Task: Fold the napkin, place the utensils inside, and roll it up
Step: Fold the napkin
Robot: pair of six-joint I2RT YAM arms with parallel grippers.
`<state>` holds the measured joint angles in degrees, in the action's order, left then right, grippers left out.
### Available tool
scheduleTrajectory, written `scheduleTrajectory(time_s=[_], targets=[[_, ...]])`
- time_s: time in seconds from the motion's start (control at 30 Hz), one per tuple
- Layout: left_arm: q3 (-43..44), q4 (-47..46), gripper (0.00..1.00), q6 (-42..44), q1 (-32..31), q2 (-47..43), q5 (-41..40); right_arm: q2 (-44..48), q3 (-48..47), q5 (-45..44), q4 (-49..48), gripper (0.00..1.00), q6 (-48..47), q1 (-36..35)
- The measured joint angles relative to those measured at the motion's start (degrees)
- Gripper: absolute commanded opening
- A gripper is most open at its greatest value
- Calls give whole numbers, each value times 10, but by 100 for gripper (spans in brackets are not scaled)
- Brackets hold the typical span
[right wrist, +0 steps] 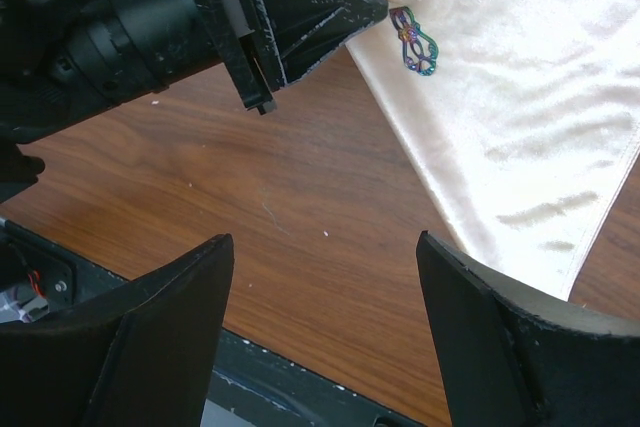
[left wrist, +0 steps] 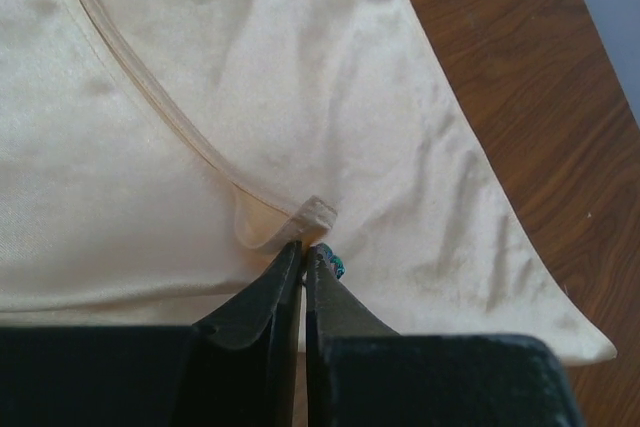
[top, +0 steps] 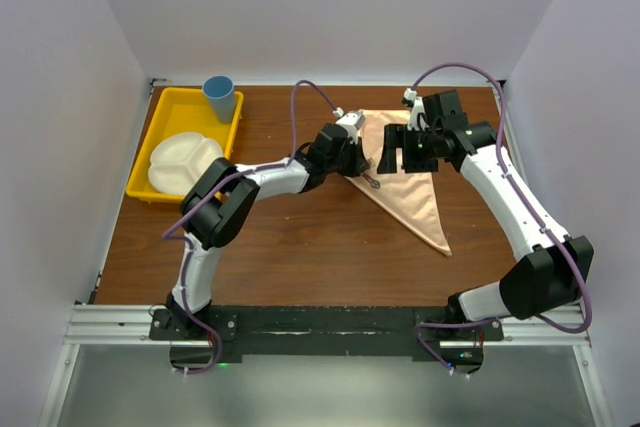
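Note:
The peach napkin (top: 412,187) (left wrist: 300,87) (right wrist: 530,97) lies folded into a long triangle right of the table's middle. A small iridescent end of the utensils (top: 372,184) (left wrist: 336,265) (right wrist: 416,45) pokes out at its left edge; the rest is hidden. My left gripper (top: 362,169) (left wrist: 303,247) sits at that edge. Its jaws are nearly together, and a curled-up corner of the napkin's hem is at their tips. My right gripper (top: 402,159) (right wrist: 323,237) hovers wide open over the napkin, holding nothing.
A yellow tray (top: 168,107) at the back left holds a white divided plate (top: 185,159) and a blue cup (top: 220,97). White walls close off the back and both sides. A black rail (top: 320,322) runs along the near edge.

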<state>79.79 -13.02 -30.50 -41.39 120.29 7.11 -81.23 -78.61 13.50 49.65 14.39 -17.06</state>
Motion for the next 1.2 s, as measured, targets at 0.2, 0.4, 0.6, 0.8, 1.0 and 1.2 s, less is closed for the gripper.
scheduleTrajectory(time_s=[0.2, 0.4, 0.6, 0.8, 1.0, 1.2], targets=[[0, 19, 12, 0, 0, 17, 19, 0, 5, 2, -2, 79, 2, 1], [0, 27, 14, 1, 0, 19, 32, 0, 10, 11, -4, 79, 4, 3], [-1, 35, 15, 1, 0, 19, 48, 0, 13, 13, -7, 80, 10, 3], [-7, 40, 41, 13, 0, 18, 53, 0, 19, 17, -8, 84, 19, 6], [-14, 63, 40, 10, 6, 3, 56, -9, 29, 22, -13, 83, 46, 33], [-47, 123, 41, 12, 54, -125, 66, -105, 26, 32, -76, 67, 52, 63]])
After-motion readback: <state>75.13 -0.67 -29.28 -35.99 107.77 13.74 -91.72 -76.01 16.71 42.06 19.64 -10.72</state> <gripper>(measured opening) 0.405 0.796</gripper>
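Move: The napkin's left corner is still pinched in the left fingers; the place it goes to, the fork's beaded handle end, lies about 2 cm to that hand's right, 1 cm back and some 4 cm below. The far end of the fold is roughly 17 cm ahead, level sideways; the napkin's near right corner sits about 15 cm back and 17 cm right. From the right hand, the beaded end is roughly 6 cm ahead, 2 cm left and 16 cm below. The napkin corner is lowered some 3.5 cm and drawn back about 2.5 cm by the left hand to the fork's beaded end, its fingers tipping down slightly. There the left fingers part moderately and let go, and the hand lifts off quickly, up nearly 8 cm and left about 5 cm. Late on, the right hand, staying wide open and empty, sinks 6 cm and reaches 4 cm forward towards the folded corner. ##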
